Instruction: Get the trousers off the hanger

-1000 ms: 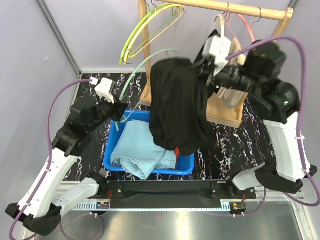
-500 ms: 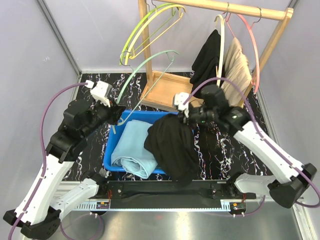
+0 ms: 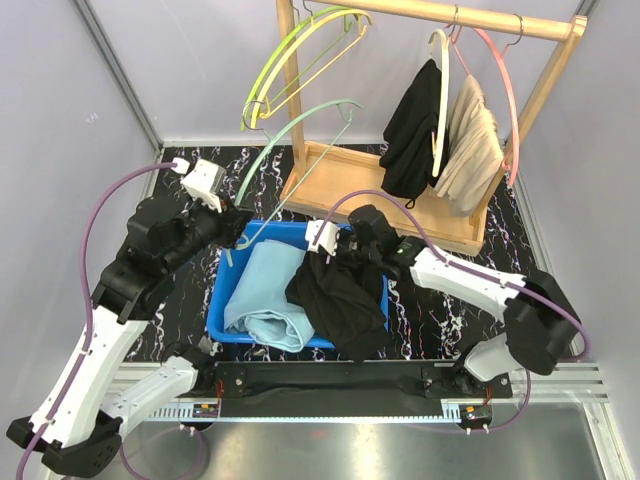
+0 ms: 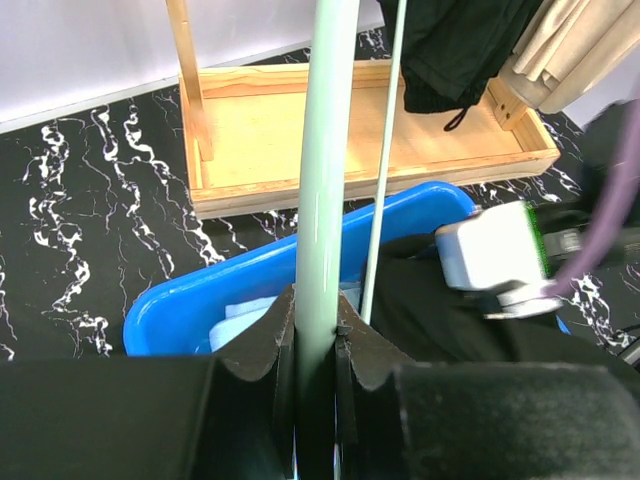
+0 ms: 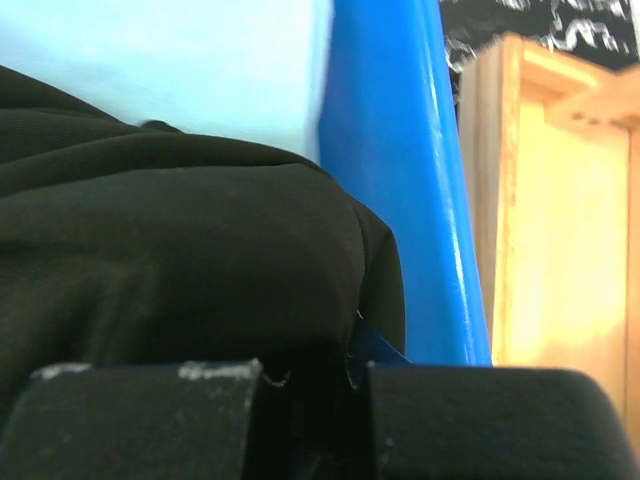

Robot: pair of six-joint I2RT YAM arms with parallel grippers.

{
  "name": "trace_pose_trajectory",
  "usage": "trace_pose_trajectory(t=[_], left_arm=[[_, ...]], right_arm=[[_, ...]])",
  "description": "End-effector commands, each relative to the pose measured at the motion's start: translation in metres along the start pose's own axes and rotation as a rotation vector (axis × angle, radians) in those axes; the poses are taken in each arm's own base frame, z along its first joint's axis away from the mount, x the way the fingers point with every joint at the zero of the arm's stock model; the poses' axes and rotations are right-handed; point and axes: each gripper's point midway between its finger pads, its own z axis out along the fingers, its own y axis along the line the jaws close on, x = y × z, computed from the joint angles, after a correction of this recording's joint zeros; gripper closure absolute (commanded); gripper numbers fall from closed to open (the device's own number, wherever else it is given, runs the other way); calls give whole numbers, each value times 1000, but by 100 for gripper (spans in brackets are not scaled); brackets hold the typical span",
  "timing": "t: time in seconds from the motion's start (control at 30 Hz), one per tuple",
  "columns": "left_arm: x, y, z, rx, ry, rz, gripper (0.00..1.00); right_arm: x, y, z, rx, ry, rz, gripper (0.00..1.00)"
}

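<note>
My left gripper (image 3: 238, 226) (image 4: 318, 322) is shut on the bar of an empty pale green hanger (image 3: 300, 122) (image 4: 323, 170), held up over the left of the blue bin (image 3: 222, 300). My right gripper (image 3: 336, 256) (image 5: 310, 385) is shut on a pair of black trousers (image 3: 340, 300) (image 5: 180, 250) that lies on the right half of the bin and drapes over its front rim. Light blue trousers (image 3: 265, 295) (image 5: 170, 60) lie folded in the bin beside them. Another black pair (image 3: 412, 130) and a beige pair (image 3: 475, 145) hang on hangers on the rail.
The wooden rack (image 3: 420, 12) stands behind the bin, its tray base (image 3: 330, 180) (image 4: 350, 140) close to the bin's far wall (image 4: 300, 262) (image 5: 400, 180). Empty yellow-green hangers (image 3: 300, 50) hang at the rail's left end. Grey walls close in left and right.
My right arm has come down from rack height and toward the left, bringing the black trousers onto the blue bin. The left arm and its green hanger have barely moved.
</note>
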Motion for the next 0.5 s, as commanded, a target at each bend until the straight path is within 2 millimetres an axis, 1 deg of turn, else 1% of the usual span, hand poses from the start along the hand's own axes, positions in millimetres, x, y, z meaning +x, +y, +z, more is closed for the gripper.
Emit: trace_pose_trajectory(t=[0.0, 0.03, 0.07, 0.1, 0.13, 0.17, 0.2, 0.27, 0.3, 0.33, 0.37, 0.4, 0.43, 0.47], left_arm=[[-40, -13, -8, 53, -117, 7, 100], [-40, -13, -7, 54, -114, 7, 100], [-40, -14, -6, 58, -114, 8, 100], [-40, -14, -5, 59, -115, 6, 100], [-40, -14, -2, 60, -110, 7, 100], [-40, -14, 0, 61, -109, 7, 100], [-41, -14, 1, 62, -105, 8, 100], [-40, -13, 7, 63, -92, 10, 100], [-40, -14, 9, 64, -90, 10, 100], [-41, -13, 13, 63, -82, 10, 100], [-42, -14, 15, 65, -84, 12, 100], [-46, -13, 16, 63, -90, 13, 100], [-46, -13, 21, 63, -82, 12, 100], [-47, -13, 23, 64, -81, 12, 100]], right_arm=[[30, -19, 6, 116, 100, -43, 100], [34, -15, 5, 105, 113, -34, 99], [38, -13, 5, 100, 126, -30, 88], [41, -12, 4, 94, 133, -28, 79], [48, -7, 3, 74, 147, -22, 71], [50, -10, -2, 77, 146, -16, 58], [50, -11, -5, 75, 146, -11, 50], [35, -20, -18, 74, 117, -10, 33], [31, -30, -25, 84, 109, -3, 20], [16, -37, -34, 72, 86, -1, 15], [6, -44, -43, 75, 63, -1, 11], [1, -53, -51, 77, 54, 2, 7], [-13, -53, -61, 35, 30, 0, 1], [-19, -53, -67, 13, 18, -11, 0]])
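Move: The right hand, holding the black trousers, is over the blue box's far right part; the box's middle lies some 5 cm back, 7 cm left and 9 cm below. The light-blue trousers lie about 6 cm back, 11 cm left and 9 cm below; the rack's tray is 19 cm ahead, 13 cm right and 11 cm below. From the left hand, gripping the green hanger, the free rail beside the yellow hanger is roughly 33 cm ahead, 19 cm right and 10 cm higher. Forward at first and a touch down, the right hand opens its fingers almost fully to let go of the black trousers, then draws off rightward and up, about 4 cm to the right in all, towards the tray side. The left hand keeps its grip on the green hanger and starts easing forward and right towards the rail, some 2.5 cm. ##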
